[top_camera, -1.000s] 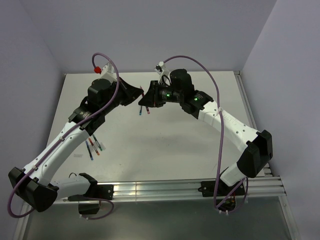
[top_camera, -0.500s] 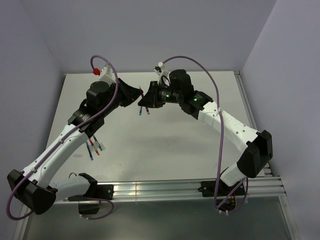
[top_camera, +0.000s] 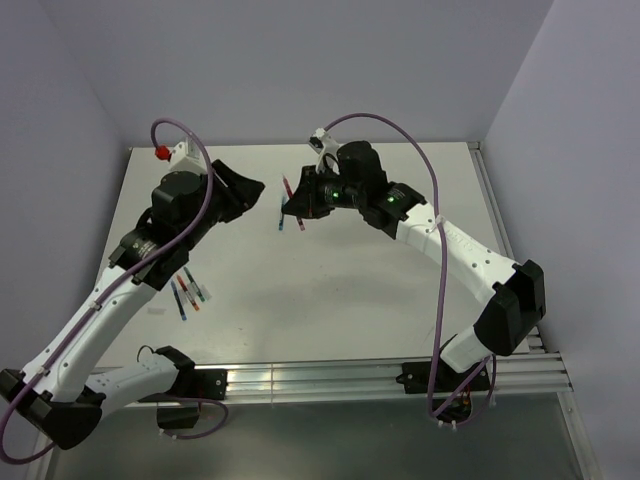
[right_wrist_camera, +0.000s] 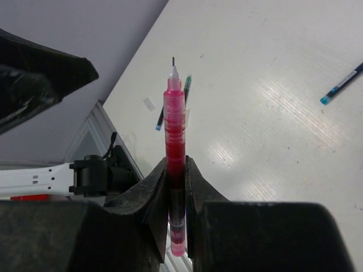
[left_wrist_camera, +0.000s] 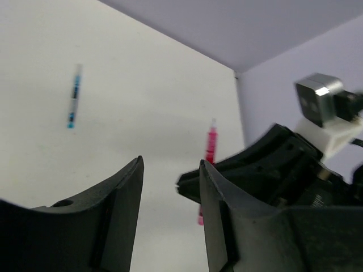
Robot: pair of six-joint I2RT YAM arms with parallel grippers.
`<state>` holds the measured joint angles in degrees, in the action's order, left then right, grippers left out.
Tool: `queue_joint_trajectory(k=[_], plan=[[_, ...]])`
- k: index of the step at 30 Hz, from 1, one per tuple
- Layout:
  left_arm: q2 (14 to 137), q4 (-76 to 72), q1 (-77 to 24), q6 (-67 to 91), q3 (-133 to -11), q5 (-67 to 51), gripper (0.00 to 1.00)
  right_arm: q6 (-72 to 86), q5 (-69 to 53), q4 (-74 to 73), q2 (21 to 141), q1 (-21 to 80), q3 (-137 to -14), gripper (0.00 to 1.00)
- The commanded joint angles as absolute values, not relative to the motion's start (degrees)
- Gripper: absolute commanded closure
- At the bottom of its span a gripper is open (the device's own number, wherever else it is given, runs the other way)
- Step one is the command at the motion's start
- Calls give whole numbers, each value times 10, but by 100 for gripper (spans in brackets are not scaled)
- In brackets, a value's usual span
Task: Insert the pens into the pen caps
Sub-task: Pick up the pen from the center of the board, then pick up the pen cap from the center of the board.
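Note:
My right gripper (top_camera: pixel 291 207) (right_wrist_camera: pixel 176 161) is shut on a red pen (right_wrist_camera: pixel 174 124) (top_camera: pixel 287 187) (left_wrist_camera: pixel 211 141) and holds it above the table. The pen's thicker upper part ends in a thin white and dark point. To the left of that pen my left gripper (top_camera: pixel 256 187) (left_wrist_camera: pixel 170 170) hangs open with nothing between its fingers, a short gap away. Three more pens (top_camera: pixel 188 295) lie side by side on the table under the left arm. A blue pen (left_wrist_camera: pixel 72 96) (right_wrist_camera: pixel 342 83) lies alone. I cannot tell pen caps from pens at this size.
The blue pen lies on the white table (top_camera: pixel 380 290) just below the right gripper. Walls close in the back and both sides. A metal rail (top_camera: pixel 330 378) runs along the near edge by the arm bases.
My left gripper has opened and drawn back to the left, away from the red pen. My right gripper stays in place, still holding that pen.

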<state>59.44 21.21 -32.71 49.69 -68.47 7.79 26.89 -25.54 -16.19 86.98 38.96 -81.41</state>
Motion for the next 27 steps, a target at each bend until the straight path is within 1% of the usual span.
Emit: queue_joint_trajectory(k=[1,3,6,7,12,13,18,22,27], plan=[[589,366,-329,502,-729,221,52,237,-222,-176,837,388,-809,100],[589,434,-327,516,-726,253,53,231,-213,-184,831,387,-801,100],[589,488,-312,557,-689,270,58,228,-206,-180,811,388,-773,100],[590,496,-308,567,-677,269,60,224,-203,-183,809,388,-766,100],[601,518,-280,604,-579,262,64,214,-192,-192,810,388,-762,100],[604,512,-263,611,-565,258,66,211,-192,-193,812,388,-762,100],[631,473,-208,621,-488,229,66,207,-191,-189,816,385,-756,100],[669,445,-180,609,-465,218,67,206,-192,-189,820,383,-754,100],[707,400,-151,585,-447,193,70,202,-191,-192,824,382,-757,100]])
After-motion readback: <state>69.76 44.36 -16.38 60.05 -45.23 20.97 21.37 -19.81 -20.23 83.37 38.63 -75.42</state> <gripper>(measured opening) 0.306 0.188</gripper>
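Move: The clear cap the empty left hand is heading for lies on the table about 17 cm to its left, some 4 cm nearer the base and roughly 35 cm below. The green pen lies just left of that cap, about 3 cm over and 3 cm farther out; the orange pen is level with the cap, some 5 cm to its left. From the right hand, holding the red pen, the cap is about 25 cm left, 4 cm back and 29 cm down. The left hand leaves the red pen and swoops down nearly 30 cm and about 16 cm to its left, drawing back some 5 cm, towards the clear cap beside the green pen, while its fingers tip steeply down and swing counter-clockwise, narrowing from half open to about a third without touching anything. The right hand keeps its pinch on the uncapped red pen and eases about 5 cm down and to its right, away from where the left hand was, rolling slightly. ##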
